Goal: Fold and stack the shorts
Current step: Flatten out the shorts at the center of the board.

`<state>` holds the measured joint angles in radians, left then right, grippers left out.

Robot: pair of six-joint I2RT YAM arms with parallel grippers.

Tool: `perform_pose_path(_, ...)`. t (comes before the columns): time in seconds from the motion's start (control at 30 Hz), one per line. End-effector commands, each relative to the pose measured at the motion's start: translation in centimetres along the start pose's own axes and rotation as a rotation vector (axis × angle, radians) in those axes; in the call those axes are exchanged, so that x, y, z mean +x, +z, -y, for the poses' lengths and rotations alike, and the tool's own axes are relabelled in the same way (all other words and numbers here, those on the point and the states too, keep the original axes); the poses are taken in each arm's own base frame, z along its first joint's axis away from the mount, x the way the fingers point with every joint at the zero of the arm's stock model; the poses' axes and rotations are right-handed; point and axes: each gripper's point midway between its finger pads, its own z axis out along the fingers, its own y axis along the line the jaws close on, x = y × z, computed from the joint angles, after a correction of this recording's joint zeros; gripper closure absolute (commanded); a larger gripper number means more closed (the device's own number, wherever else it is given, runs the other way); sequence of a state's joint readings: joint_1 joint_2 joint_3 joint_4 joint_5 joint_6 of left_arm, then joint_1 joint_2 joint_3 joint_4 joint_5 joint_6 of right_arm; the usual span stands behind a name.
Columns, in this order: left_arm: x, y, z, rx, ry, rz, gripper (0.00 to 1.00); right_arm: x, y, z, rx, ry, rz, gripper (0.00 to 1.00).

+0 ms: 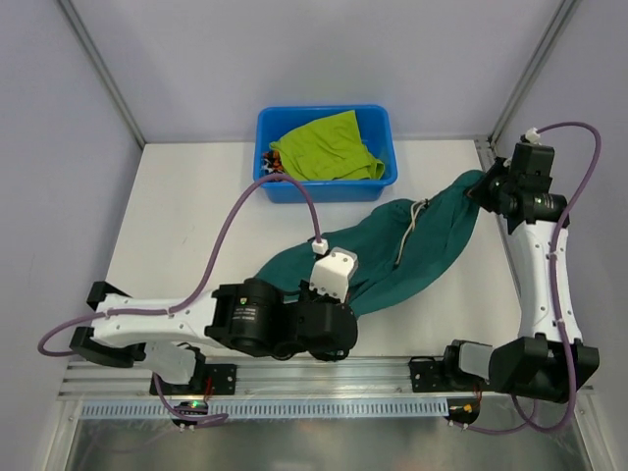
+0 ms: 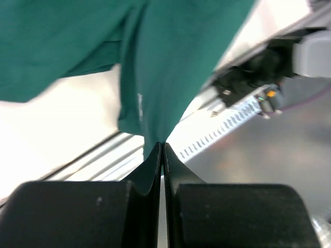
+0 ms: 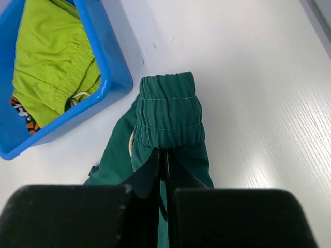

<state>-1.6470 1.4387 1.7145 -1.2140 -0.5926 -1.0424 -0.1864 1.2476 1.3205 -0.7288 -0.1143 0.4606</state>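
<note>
The dark teal-green shorts stretch diagonally across the table between my two grippers. My left gripper is shut on their lower left hem near the front rail. My right gripper is shut on their elastic waistband at the right. A white drawstring lies on the cloth. The lime yellow-green shorts fill the blue tub, also seen in the right wrist view. The camouflage shorts peek out at the tub's left corner and show in the right wrist view.
The blue tub stands at the back centre of the white table. The metal rail runs along the front edge, also in the left wrist view. Grey walls close in both sides.
</note>
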Motion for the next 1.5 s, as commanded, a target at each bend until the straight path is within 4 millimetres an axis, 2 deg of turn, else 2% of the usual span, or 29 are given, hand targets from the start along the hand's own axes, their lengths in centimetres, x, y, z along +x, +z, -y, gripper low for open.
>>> perform_pose_path(0.0, -1.4, -0.4, -4.6, -0.22, 0.068, 0.078, 1.0, -2.6, -4.2, -1.8, -0.068, 0.027, 0.138, 0.97)
perform_pose_path(0.1, -5.4, -0.6, -9.9, -0.431, 0.068, 0.162, 1.0, -3.6, -4.4, -7.1, -0.293, 0.047, 0.161, 0.96)
perform_pose_path(0.13, -7.9, -0.4, -13.5, -0.551, 0.023, 0.203, 1.0, -5.1, -3.8, -9.9, -0.398, 0.075, 0.196, 0.96)
perform_pose_path(0.2, -11.1, -1.0, -17.9, -0.682, 0.021, 0.243, 1.0, -5.7, -4.4, -15.6, -0.611, 0.098, 0.173, 0.96)
perform_pose_path(0.23, -12.7, -1.9, -20.0, -0.738, -0.011, 0.276, 1.0, -6.4, -2.3, -17.9, -0.665, 0.107, 0.16, 0.96)
perform_pose_path(0.27, -15.7, -3.4, -23.5, -0.824, -0.121, 0.356, 1.0, -9.3, -4.7, -21.4, -0.756, 0.097, 0.21, 0.96)
perform_pose_path(0.3, -17.1, -4.9, -25.5, -0.875, -0.119, 0.377, 1.0, -8.2, -6.1, -25.9, -0.858, 0.056, 0.17, 0.96)
perform_pose_path(0.33, -18.4, -6.7, -27.0, -0.898, -0.167, 0.427, 1.0, -7.4, -3.2, -28.2, -0.877, 0.048, 0.105, 0.96)
perform_pose_path(0.37, -20.2, -8.2, -28.1, -0.911, -0.224, 0.501, 1.0, -10.5, -8.3, -32.4, -1.022, 0.013, 0.183, 0.97)
perform_pose_path(0.4, -21.6, -11.2, -30.4, -0.962, -0.272, 0.555, 1.0, -11.0, -10.2, -34.8, -1.089, -0.012, 0.194, 0.96)
perform_pose_path(0.43, -22.3, -12.8, -31.0, -0.958, -0.303, 0.592, 1.0, -9.5, -11.5, -37.5, -1.14, -0.039, 0.147, 0.96)
perform_pose_path(0.47, -23.7, -14.8, -31.1, -0.924, -0.345, 0.663, 1.0, -11.2, -14.2, -40.1, -1.236, -0.041, 0.195, 0.96)
perform_pose_path(0.53, -24.6, -17.1, -31.3, -0.912, -0.332, 0.706, 1.0, -11.5, -16.8, -42.0, -1.383, 0.012, 0.166, 0.96)
perform_pose_path(0.6, -25.5, -18.1, -29.9, -0.799, -0.32, 0.747, 1.0, -12.2, -19.4, -42.0, -1.483, 0.07, 0.168, 0.96)
perform_pose_path(0.7, -25.1, -19.1, -27.8, -0.636, -0.302, 0.769, 1.0, -11.3, -19.7, -39.9, -1.427, 0.07, 0.184, 0.96)
perform_pose_path(0.73, -24.4, -18.2, -27.4, -0.596, -0.291, 0.74, 1.0, -11.1, -19.3, -39.0, -1.39, 0.042, 0.205, 0.97)
perform_pose_path(0.77, -23.7, -18.9, -26.6, -0.533, -0.284, 0.748, 1.0, -10.1, -16.2, -37.4, -1.307, 0.05, 0.169, 0.97)
perform_pose_path(0.8, -23.3, -18.3, -25.4, -0.456, -0.264, 0.728, 1.0, -10.1, -17.8, -35.6, -1.28, 0.044, 0.184, 0.97)
perform_pose_path(0.83, -23.0, -17.7, -23.6, -0.342, -0.237, 0.707, 1.0, -10.0, -17.4, -34.2, -1.235, 0.025, 0.205, 0.96)
perform_pose_path(0.87, -21.7, -15.6, -22.8, -0.285, -0.234, 0.641, 1.0, -8.9, -13.2, -31.0, -1.094, 0.053, 0.166, 0.97)
perform_pose_path(0.93, -19.7, -15.6, -20.0, -0.102, -0.225, 0.622, 1.0, -7.6, -13.1, -26.0, -0.933, 0.063, 0.153, 0.97)
perform_pose_path(0.97, -17.5, -12.5, -20.1, -0.084, -0.261, 0.535, 1.0, -5.6, -10.3, -22.8, -0.815, 0.057, 0.108, 0.96)
perform_pose_path(1.0, -16.3, -11.8, -19.7, -0.046, -0.281, 0.512, 1.0, -4.6, -8.2, -18.5, -0.663, 0.088, 0.068, 0.96)
perform_pose_path(1.03, -15.2, -12.6, -18.9, 0.021, -0.291, 0.536, 1.0, -4.3, -9.2, -16.0, -0.604, 0.077, 0.096, 0.96)
perform_pose_path(1.07, -12.4, -9.4, -18.6, 0.058, -0.325, 0.43, 1.0, -1.7, -7.0, -12.7, -0.498, 0.037, 0.053, 0.97)
perform_pose_path(1.13, -9.5, -8.5, -18.0, 0.123, -0.349, 0.385, 1.0, 2.4, -5.1, -7.3, -0.322, 0.033, -0.003, 0.96)
perform_pose_path(1.17, -7.2, -6.0, -17.8, 0.151, -0.38, 0.305, 1.0, 3.8, -4.5, -5.8, -0.281, 0.009, -0.023, 0.96)
perform_pose_path(1.3, -2.6, -2.9, -17.2, 0.228, -0.448, 0.201, 1.0, 8.7, -2.6, 0.3, -0.073, -0.017, -0.098, 0.96)
perform_pose_path(1.47, 0.2, -2.1, -17.2, 0.259, -0.479, 0.168, 1.0, 9.7, -3.0, 5.0, 0.114, -0.052, -0.052, 0.97)
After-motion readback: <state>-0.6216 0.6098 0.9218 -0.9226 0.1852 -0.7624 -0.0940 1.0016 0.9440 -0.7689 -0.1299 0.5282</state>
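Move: The left hand pinches a leg hem of the green shorts, the right an end of the waistband. The board's centre lies about 25 cm ahead of the left hand, 4 cm left and 28 cm below; from the right hand it is some 33 cm left, 6 cm back and 25 cm below. The blue box stands roughly 18 cm ahead and 30 cm left of the right hand, 22 cm below. Still pinching hem and waistband, both hands swing some 30 cm left, forward and up, then down and back. ##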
